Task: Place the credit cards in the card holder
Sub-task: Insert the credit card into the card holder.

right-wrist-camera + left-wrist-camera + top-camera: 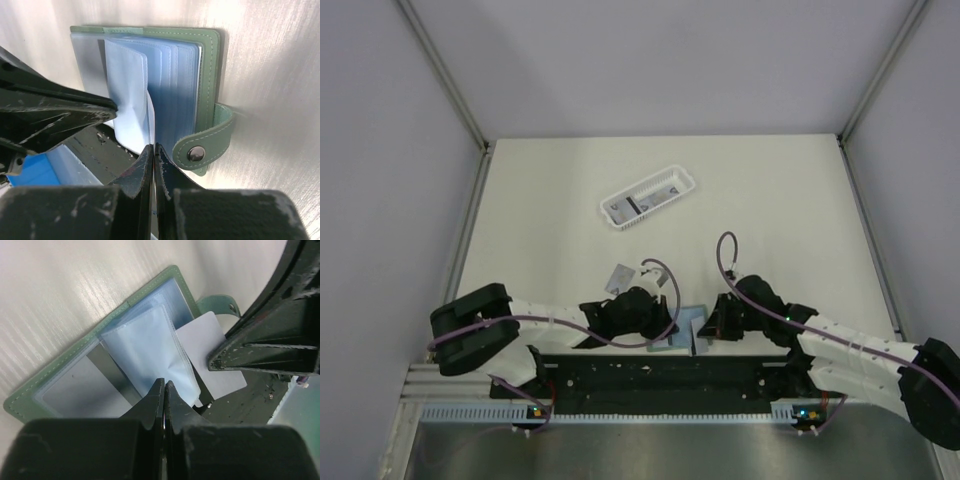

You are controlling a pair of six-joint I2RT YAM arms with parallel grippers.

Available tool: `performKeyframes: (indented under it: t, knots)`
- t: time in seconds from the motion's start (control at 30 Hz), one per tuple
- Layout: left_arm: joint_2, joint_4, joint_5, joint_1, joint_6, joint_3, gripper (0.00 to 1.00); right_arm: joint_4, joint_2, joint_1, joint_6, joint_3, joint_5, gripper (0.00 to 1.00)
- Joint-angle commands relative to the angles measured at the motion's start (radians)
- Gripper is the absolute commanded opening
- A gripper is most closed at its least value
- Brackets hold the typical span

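The sage-green card holder (70, 352) (207, 65) (692, 322) lies open near the table's front edge, its clear bluish sleeves fanned up. My left gripper (164, 383) (668, 335) is shut and empty against one raised sleeve (150, 345). My right gripper (154, 146) (706, 333) is shut on a light-grey credit card (210, 347), seen edge-on (151, 117) between the sleeves. Another striped card (75, 385) sits in the holder's left pocket. More cards (642, 203) lie in the basket.
A white slotted basket (672, 181) stands slanted mid-table. A small grey flat piece (620, 277) lies behind my left wrist. The holder's snap strap (196, 153) sticks out to the right. A black rail (660, 375) runs along the near edge under both grippers.
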Motion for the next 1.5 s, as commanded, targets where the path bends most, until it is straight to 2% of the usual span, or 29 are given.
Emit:
performKeyframes:
  t: [0.0, 0.27, 0.53, 0.8, 1.03, 1.47]
  knots:
    - [-0.098, 0.008, -0.011, 0.000, 0.024, -0.022, 0.00, 0.031, 0.026, -0.012, 0.000, -0.023, 0.034, 0.00]
    - [-0.243, -0.080, -0.101, 0.000, -0.002, -0.096, 0.00, 0.045, 0.029, -0.011, -0.001, -0.023, 0.027, 0.00]
    - [-0.275, -0.066, -0.126, 0.000, -0.077, -0.220, 0.00, 0.042, -0.029, -0.012, -0.003, -0.014, 0.021, 0.00]
    - [-0.249, -0.051, -0.113, 0.000, -0.079, -0.232, 0.00, 0.081, -0.098, -0.011, -0.006, 0.022, -0.032, 0.00]
    - [-0.258, -0.055, -0.118, 0.000, -0.082, -0.235, 0.00, 0.232, -0.008, -0.005, 0.019, 0.024, -0.115, 0.00]
    - [-0.410, -0.146, -0.207, 0.000, -0.128, -0.292, 0.00, 0.419, 0.245, 0.098, 0.039, 0.090, -0.068, 0.00]
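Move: The left gripper, shut and empty, is over the open card holder's near edge: the left leaf's middle lies about 4 cm ahead and 4 cm left, the raised clear page 3 cm ahead and 3 cm right, both some 2 cm lower; a loose card lies about 15 cm ahead and 13 cm left. From the right gripper, pinching a card, the clear page is about 2 cm ahead and 3 cm left, the clasp level and 3 cm right. Hop the shut left gripper up off the clear page and over to the left, setting its tips down low by the left leaf's near edge; pause there, then slide on left to the near left corner, about 8 cm in all. Keep the card pinched in the right gripper, hold nearly still at first, then raise it about 3 cm and sweep left roughly 4 cm along with the clear page, rolling slightly. ##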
